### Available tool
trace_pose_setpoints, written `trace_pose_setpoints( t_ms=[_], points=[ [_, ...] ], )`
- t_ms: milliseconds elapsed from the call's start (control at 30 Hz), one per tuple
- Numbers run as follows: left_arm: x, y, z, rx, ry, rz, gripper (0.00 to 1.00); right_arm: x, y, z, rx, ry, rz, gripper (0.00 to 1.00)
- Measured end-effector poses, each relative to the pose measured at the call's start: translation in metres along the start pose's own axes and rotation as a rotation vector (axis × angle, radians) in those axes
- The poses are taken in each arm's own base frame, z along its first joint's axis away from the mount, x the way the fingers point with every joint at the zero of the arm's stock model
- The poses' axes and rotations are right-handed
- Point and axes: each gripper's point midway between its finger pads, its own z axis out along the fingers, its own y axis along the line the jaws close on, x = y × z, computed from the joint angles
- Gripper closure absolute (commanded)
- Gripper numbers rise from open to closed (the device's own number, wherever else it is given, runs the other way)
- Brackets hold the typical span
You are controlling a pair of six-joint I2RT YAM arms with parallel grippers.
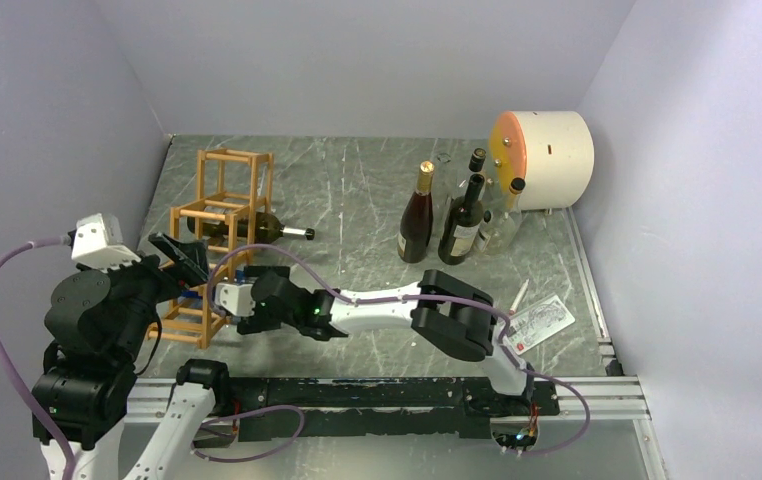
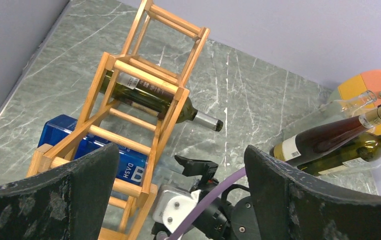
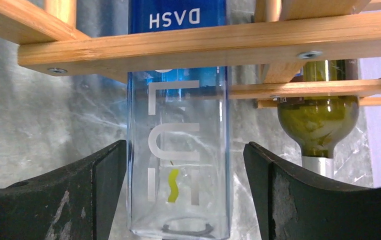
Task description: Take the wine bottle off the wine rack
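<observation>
The wine rack (image 1: 203, 210) stands at the left, a stepped frame of light wooden bars. A dark green wine bottle (image 1: 257, 229) lies in its middle cell, neck sticking out to the right. A square blue-and-clear bottle (image 3: 178, 150) lies in the lowest cell. My right gripper (image 3: 184, 147) is open around that bottle's clear end, with the left finger almost touching and a gap at the right finger. The green bottle (image 3: 318, 120) shows above right of it. My left gripper (image 2: 181, 160) hovers open and empty above the rack (image 2: 143, 75), looking down on the right gripper (image 2: 198, 169).
Two dark bottles (image 1: 417, 215) (image 1: 464, 215) and a clear one (image 1: 502, 215) stand at the back right beside a cream cylinder with an orange face (image 1: 547, 158). A paper card (image 1: 537, 322) lies near the right arm's base. Grey walls close in the left, back and right.
</observation>
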Motion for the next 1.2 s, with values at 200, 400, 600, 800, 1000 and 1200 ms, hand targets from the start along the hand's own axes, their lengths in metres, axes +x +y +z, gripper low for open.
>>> trace_pose_setpoints(
  t_ms=[200,400,600,800,1000,1200],
  points=[
    [-0.001,0.0,-0.001,0.001,-0.003,0.0,0.02,0.017,0.004,0.012,0.017,0.043,-0.068,0.22],
    [-0.004,-0.001,-0.004,0.003,-0.008,0.0,0.02,0.017,-0.002,0.013,0.053,0.045,-0.094,0.52],
    [-0.005,0.0,-0.005,0.0,-0.011,0.001,0.02,0.023,-0.002,0.002,0.077,0.033,-0.107,0.7],
    [-0.005,0.001,-0.005,-0.007,-0.009,0.002,0.02,0.033,-0.003,-0.036,0.082,0.057,-0.111,0.86],
    [-0.004,0.0,-0.001,-0.011,0.002,0.002,0.02,0.042,-0.007,-0.076,0.078,0.083,-0.073,0.99],
    [-0.001,-0.004,0.009,-0.003,0.035,0.008,0.02,0.056,-0.001,-0.121,0.035,0.113,0.047,1.0]
  ],
)
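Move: The right hand is open around the neck end of the blue bottle's body; the bottle's middle lies about 7 cm to its left, 3 cm ahead and 3 cm below. The wine rack's middle is roughly 12 cm left and 8 cm ahead, the green bottle some 14 cm ahead and 4 cm left. From the left hand, the blue bottle is about 7 cm ahead, 6 cm right and nearly 30 cm below. The right hand dips 2 cm, pinches the blue bottle near its neck, then draws it 13 cm right, slightly back. ##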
